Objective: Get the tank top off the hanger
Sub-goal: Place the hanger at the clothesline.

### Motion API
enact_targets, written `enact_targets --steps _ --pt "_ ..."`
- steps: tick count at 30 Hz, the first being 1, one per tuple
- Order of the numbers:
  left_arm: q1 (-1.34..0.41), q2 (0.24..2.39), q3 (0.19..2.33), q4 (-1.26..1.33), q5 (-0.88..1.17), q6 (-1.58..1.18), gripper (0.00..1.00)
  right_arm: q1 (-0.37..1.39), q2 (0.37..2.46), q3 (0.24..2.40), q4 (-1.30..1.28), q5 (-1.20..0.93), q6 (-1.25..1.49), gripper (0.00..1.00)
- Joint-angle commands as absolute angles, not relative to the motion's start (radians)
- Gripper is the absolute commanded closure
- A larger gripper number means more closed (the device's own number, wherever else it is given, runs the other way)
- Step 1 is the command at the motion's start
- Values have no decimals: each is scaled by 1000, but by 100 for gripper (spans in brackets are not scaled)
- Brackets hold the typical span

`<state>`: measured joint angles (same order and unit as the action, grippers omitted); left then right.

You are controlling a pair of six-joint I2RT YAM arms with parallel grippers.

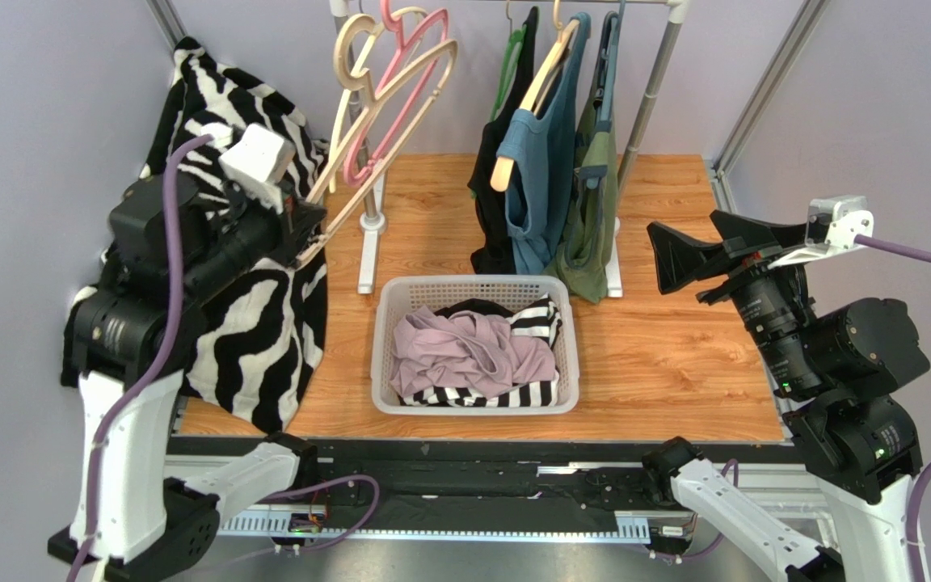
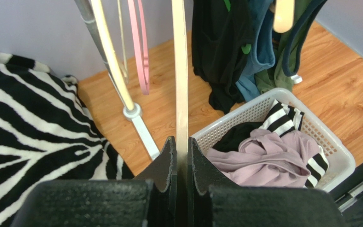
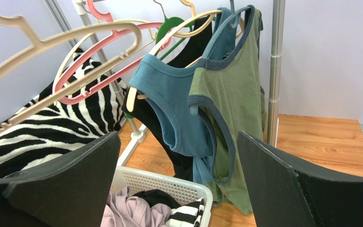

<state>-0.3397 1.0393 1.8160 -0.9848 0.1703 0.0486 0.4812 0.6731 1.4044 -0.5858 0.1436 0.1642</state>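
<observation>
A zebra-striped blanket lies at the far left, draped behind and below my left arm; it also fills the left of the left wrist view [image 2: 22, 118] and the lower left of the right wrist view [image 3: 41, 127]. My left gripper [image 1: 309, 230] is shut on the lower bar of a beige hanger [image 2: 180, 71], which slants up to the rail [image 1: 385, 133]. No top hangs on that hanger. My right gripper [image 1: 689, 273] is open and empty at the right, its jaws [image 3: 178, 137] facing the hanging clothes from a distance.
Black [image 1: 495, 182], blue [image 1: 543, 170] and green [image 1: 592, 218] tank tops hang on the rail's right half. A pink hanger [image 1: 398, 73] hangs next to the beige one. A white basket [image 1: 473, 408] with pink and striped clothes sits mid-table. The rack's foot [image 1: 373, 243] stands behind it.
</observation>
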Motion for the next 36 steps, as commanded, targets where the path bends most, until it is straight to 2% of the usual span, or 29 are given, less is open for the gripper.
enact_targets --steps 1,13,19,32,36 --pt "-336 1162 1896 -1020 156 8 100 479 703 1427 -555 150 195 0" --pt "-336 1509 2270 -1042 160 6 100 479 729 1391 -508 89 241 0" --pt "-337 1630 2377 -1032 140 8 100 480 730 1361 -499 81 252 0" --pt "-357 1724 2424 -1020 68 23 100 479 750 1309 -471 58 284 0" --pt "-385 1710 2401 -1022 49 46 100 480 817 1368 -480 43 311 0"
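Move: The left hand pinches the emptied beige hanger by its lower end. Its goal, the left stretch of the clothesline, is roughly 34 cm ahead, 12 cm right and 10 cm above. The pink hanger's middle hangs about 28 cm ahead and 10 cm right, the white hanger 28 ahead and 7 right, both near hand height. From the right hand, that stretch lies some 37 cm ahead, 32 left and 8 above. Left hand carries the pinched hanger about 18 cm forward, slightly right, towards the clothesline; open right drifts forward-left. ##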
